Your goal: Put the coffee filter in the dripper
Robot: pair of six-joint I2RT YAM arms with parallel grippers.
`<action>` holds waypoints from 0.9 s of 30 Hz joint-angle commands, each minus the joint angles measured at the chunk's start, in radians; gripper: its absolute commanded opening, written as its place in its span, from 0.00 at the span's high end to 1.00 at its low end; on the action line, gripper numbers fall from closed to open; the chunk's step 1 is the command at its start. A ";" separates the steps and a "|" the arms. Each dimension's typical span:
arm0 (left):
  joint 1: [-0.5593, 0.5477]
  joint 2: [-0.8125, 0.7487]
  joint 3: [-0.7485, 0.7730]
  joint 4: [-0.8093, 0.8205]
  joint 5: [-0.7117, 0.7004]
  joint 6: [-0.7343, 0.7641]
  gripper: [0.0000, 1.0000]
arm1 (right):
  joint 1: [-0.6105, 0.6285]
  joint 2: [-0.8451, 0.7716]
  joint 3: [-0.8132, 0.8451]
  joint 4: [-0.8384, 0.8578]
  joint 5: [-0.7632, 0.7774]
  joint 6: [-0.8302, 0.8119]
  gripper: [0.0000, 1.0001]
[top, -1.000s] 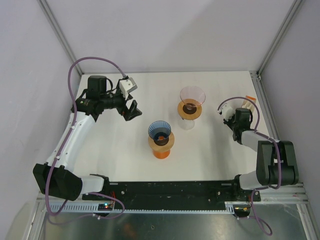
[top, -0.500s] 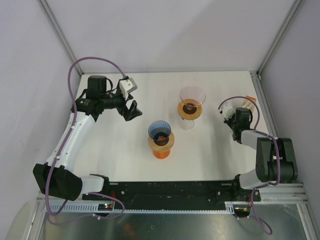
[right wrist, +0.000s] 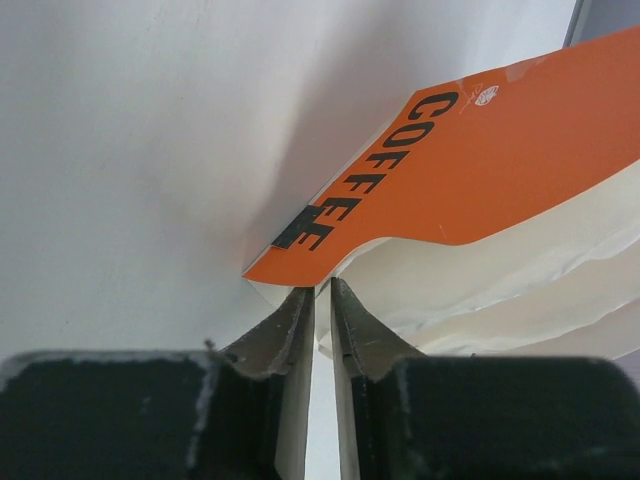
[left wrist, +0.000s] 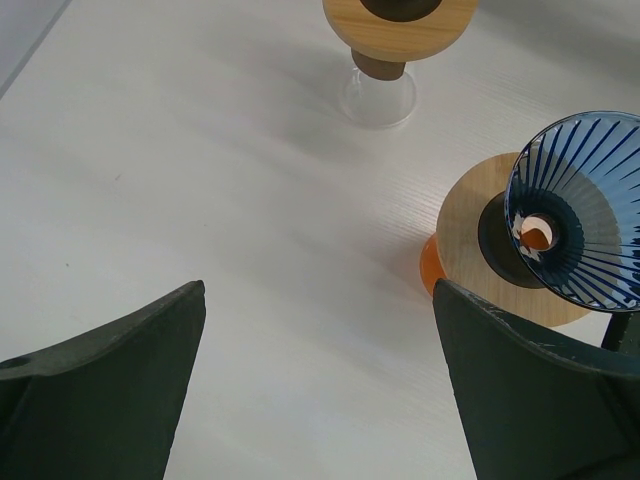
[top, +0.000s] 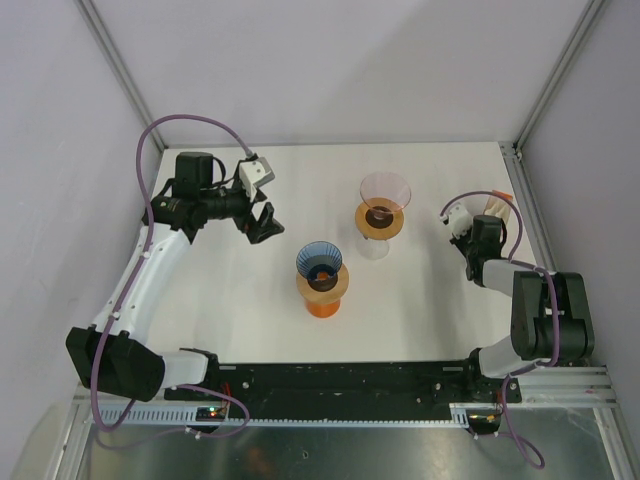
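Note:
A stack of white coffee filters (right wrist: 520, 290) under an orange cover printed COFFEE (right wrist: 500, 150) lies at the table's right edge (top: 496, 204). My right gripper (right wrist: 322, 286) (top: 488, 216) is at the stack's near corner. Its jaws are pinched almost together, with a thin white filter edge between the tips. A blue ribbed dripper (top: 320, 262) (left wrist: 585, 200) sits on a wooden ring over an orange stand at mid table. A pink dripper (top: 384, 190) on a wooden ring (left wrist: 400, 15) stands behind it. My left gripper (top: 262, 222) (left wrist: 318, 290) hovers open to the left of both.
The metal frame rail (top: 528, 215) runs right beside the filter pack, and grey walls close the table's back and sides. Purple cables loop over both arms. Bare white tabletop (top: 420, 300) lies between the drippers and the right arm.
The right gripper has edged slightly farther toward the filter pack and its jaws have narrowed. The left arm and both drippers have stayed where they were.

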 commanded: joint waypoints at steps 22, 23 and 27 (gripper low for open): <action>0.007 -0.006 0.039 -0.018 0.039 0.032 0.00 | -0.021 -0.172 0.041 -0.050 0.046 0.368 1.00; 0.007 -0.006 0.039 -0.018 0.037 0.033 0.00 | -0.021 -0.182 0.041 -0.061 0.046 0.374 1.00; 0.007 -0.003 0.046 -0.018 0.038 0.031 0.00 | -0.021 -0.235 0.041 -0.101 0.047 0.398 1.00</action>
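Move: The right hand's nearly shut fingertips are already at the near lower corner of the coffee filters; the middle of the orange-headed bundle lies about 5 cm ahead of them, some 3 cm to the right and 1 cm higher. The clear dripper on its wooden stand is around 31 cm to the left, 3 cm back and 12 cm higher. From the left hand the filters are some 63 cm to the right, 16 cm ahead and 21 cm lower. The right fingers close their last narrow gap and pinch the pale paper edge at the bundle's near corner. After barely half a centimetre's shift to the right, the hand lifts almost straight up about 4.5 cm, keeping shut, while its left side rises some 15 degrees, its fingertips tip up and it swings clockwise by a bit over 10. ##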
